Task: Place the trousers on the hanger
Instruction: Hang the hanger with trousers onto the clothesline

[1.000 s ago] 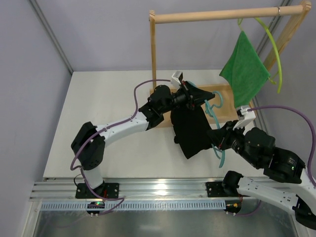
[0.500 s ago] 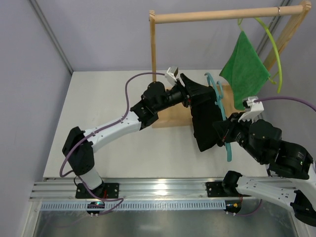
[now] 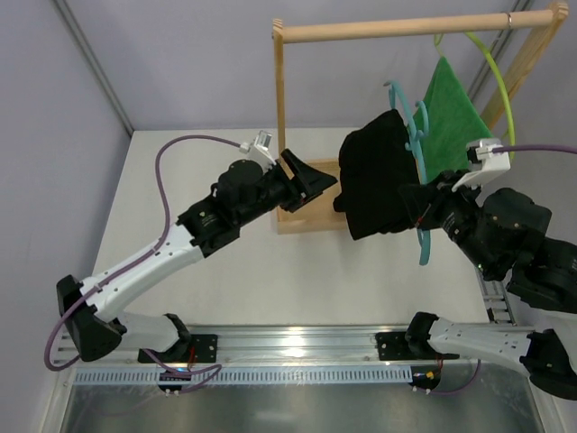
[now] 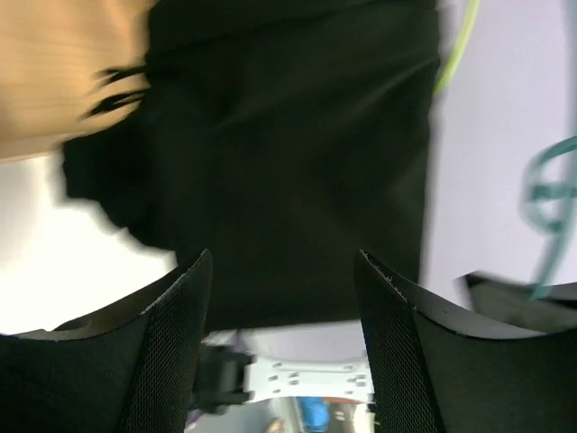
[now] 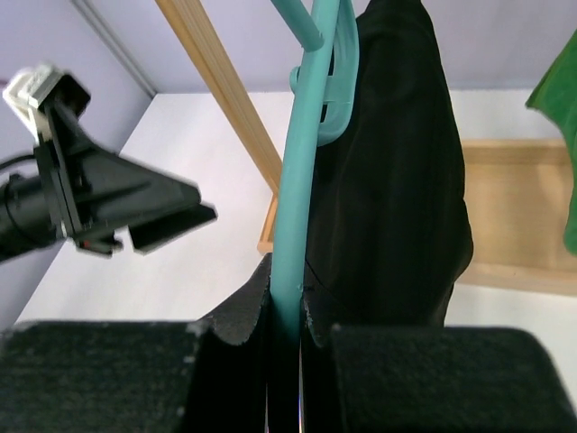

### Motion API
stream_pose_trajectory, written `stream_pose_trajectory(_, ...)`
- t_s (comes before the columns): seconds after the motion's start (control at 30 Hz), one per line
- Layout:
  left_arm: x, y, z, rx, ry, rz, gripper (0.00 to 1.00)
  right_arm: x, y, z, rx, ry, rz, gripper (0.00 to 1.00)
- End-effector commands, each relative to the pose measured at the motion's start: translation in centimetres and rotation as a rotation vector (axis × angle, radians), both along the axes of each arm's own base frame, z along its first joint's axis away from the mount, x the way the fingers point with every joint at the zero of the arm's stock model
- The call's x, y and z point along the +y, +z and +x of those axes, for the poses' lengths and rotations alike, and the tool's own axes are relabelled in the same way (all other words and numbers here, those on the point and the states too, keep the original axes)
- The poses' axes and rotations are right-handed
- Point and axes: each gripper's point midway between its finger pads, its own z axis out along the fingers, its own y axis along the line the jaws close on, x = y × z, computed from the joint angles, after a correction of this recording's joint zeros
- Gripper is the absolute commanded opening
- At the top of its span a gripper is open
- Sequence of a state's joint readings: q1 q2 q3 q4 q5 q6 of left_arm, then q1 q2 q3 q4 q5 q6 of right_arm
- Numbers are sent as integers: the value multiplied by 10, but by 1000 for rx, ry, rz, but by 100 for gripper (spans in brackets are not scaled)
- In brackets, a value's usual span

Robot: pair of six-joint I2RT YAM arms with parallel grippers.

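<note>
The black trousers (image 3: 377, 185) hang folded over the teal hanger (image 3: 420, 135), held up in the air under the wooden rail. My right gripper (image 3: 424, 215) is shut on the hanger's lower arm. In the right wrist view the teal hanger (image 5: 302, 180) runs up from between the closed jaws of my right gripper (image 5: 287, 307), with the trousers (image 5: 397, 180) draped to its right. My left gripper (image 3: 314, 180) is open and stands apart, left of the trousers. In the left wrist view the left gripper (image 4: 284, 262) holds nothing and the trousers (image 4: 288, 153) fill the space beyond it.
A wooden rack has a top rail (image 3: 406, 29), a post (image 3: 279, 117) and a base board (image 3: 297, 216) on the white table. A green cloth (image 3: 451, 113) and a yellow-green hanger (image 3: 500, 81) hang at the rail's right end, just behind the trousers.
My left gripper opened, let go of the trousers and drew back to the left. My right arm lifted the hanger with the trousers up and to the right, towards the rail.
</note>
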State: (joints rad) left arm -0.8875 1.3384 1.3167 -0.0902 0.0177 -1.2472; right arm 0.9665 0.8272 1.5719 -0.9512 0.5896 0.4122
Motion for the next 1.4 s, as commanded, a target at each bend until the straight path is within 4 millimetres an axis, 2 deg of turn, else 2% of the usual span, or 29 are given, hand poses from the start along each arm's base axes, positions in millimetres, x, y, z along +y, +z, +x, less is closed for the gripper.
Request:
stream_pose_trajectory(0.0,53,-32,-3,-32,132,209,64,-5,77,21,-189,-97,71,4)
stream_pose_trajectory(0.03,63,-38,-5,-39,149,243,65,10,76,33,-182,-96,18,4)
stream_pose_trajectory(0.07,70,-38,-8,-44,158,253,65,14,82,37,-191,-98,12,4)
stream_pose_trajectory(0.1,82,-32,-15,-64,168,255,65,12,101,37,-219,-103,35,4)
stream_pose_trajectory(0.13,91,-37,-17,-67,178,293,65,26,99,48,-218,-102,-18,4)
stream_pose_trajectory(0.17,98,-37,-21,-72,183,304,66,28,104,52,-223,-111,-22,4)
stream_pose_trajectory(0.2,103,-37,-23,-77,189,317,66,26,119,53,-243,-120,-3,4)
stream_pose_trajectory(0.23,113,-34,-29,-83,195,319,66,35,118,64,-237,-128,-28,4)
stream_pose_trajectory(0.27,116,-32,-32,-88,193,316,66,38,120,69,-236,-134,-30,4)
stream_pose_trajectory(0.3,118,-35,-35,-87,184,315,66,36,131,69,-252,-138,-10,4)
stream_pose_trajectory(0.33,122,-30,-41,-97,181,296,66,47,128,78,-242,-130,-24,4)
stream_pose_trajectory(0.4,124,-30,-46,-96,164,288,66,49,134,82,-249,-132,-5,4)
stream_pose_trajectory(0.47,126,-33,-51,-96,154,283,67,56,132,92,-247,-138,0,4)
stream_pose_trajectory(0.6,126,-39,-59,-88,127,262,67,62,117,109,-215,-166,10,4)
stream_pose_trajectory(0.63,127,-38,-60,-88,127,254,67,61,115,112,-213,-175,14,4)
stream_pose_trajectory(0.87,120,-37,-66,-80,91,197,67,53,140,130,-255,-175,113,4)
stream_pose_trajectory(0.9,119,-42,-66,-77,87,195,67,52,143,134,-259,-163,121,4)
stream_pose_trajectory(1.03,114,-46,-63,-69,80,209,68,55,132,156,-215,-150,138,4)
stream_pose_trajectory(1.17,112,-51,-64,-64,64,235,68,52,131,174,-215,-139,157,4)
stream_pose_trajectory(1.37,117,-44,-60,-77,97,234,68,41,134,199,-206,-102,205,4)
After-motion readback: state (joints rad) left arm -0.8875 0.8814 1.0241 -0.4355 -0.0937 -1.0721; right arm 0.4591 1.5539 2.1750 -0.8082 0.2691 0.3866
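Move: The clothesline rod, where the hanger with the trousers is to go, is about 30 cm ahead of my right hand, 4 cm left and 13 cm up. The trousers hang some 8 cm ahead of that hand and 5 cm left, slightly lower; the green cloth is roughly 25 cm ahead, 6 cm right and 8 cm down. The rack's left post stands about 24 cm left of the rod spot. From my left hand that spot is 20 cm ahead, 15 cm right and 18 cm up. Keeping the hanger pinched in my right fingers, I carry the trousers up, forward and left, then almost level and forward to the clothesline, about 20 cm out and 5 cm up in all, turning the hand some 10 degrees clockwise. My open left hand swings about 12 cm left, clear of the trousers, drawing back and sinking some 6 cm. ##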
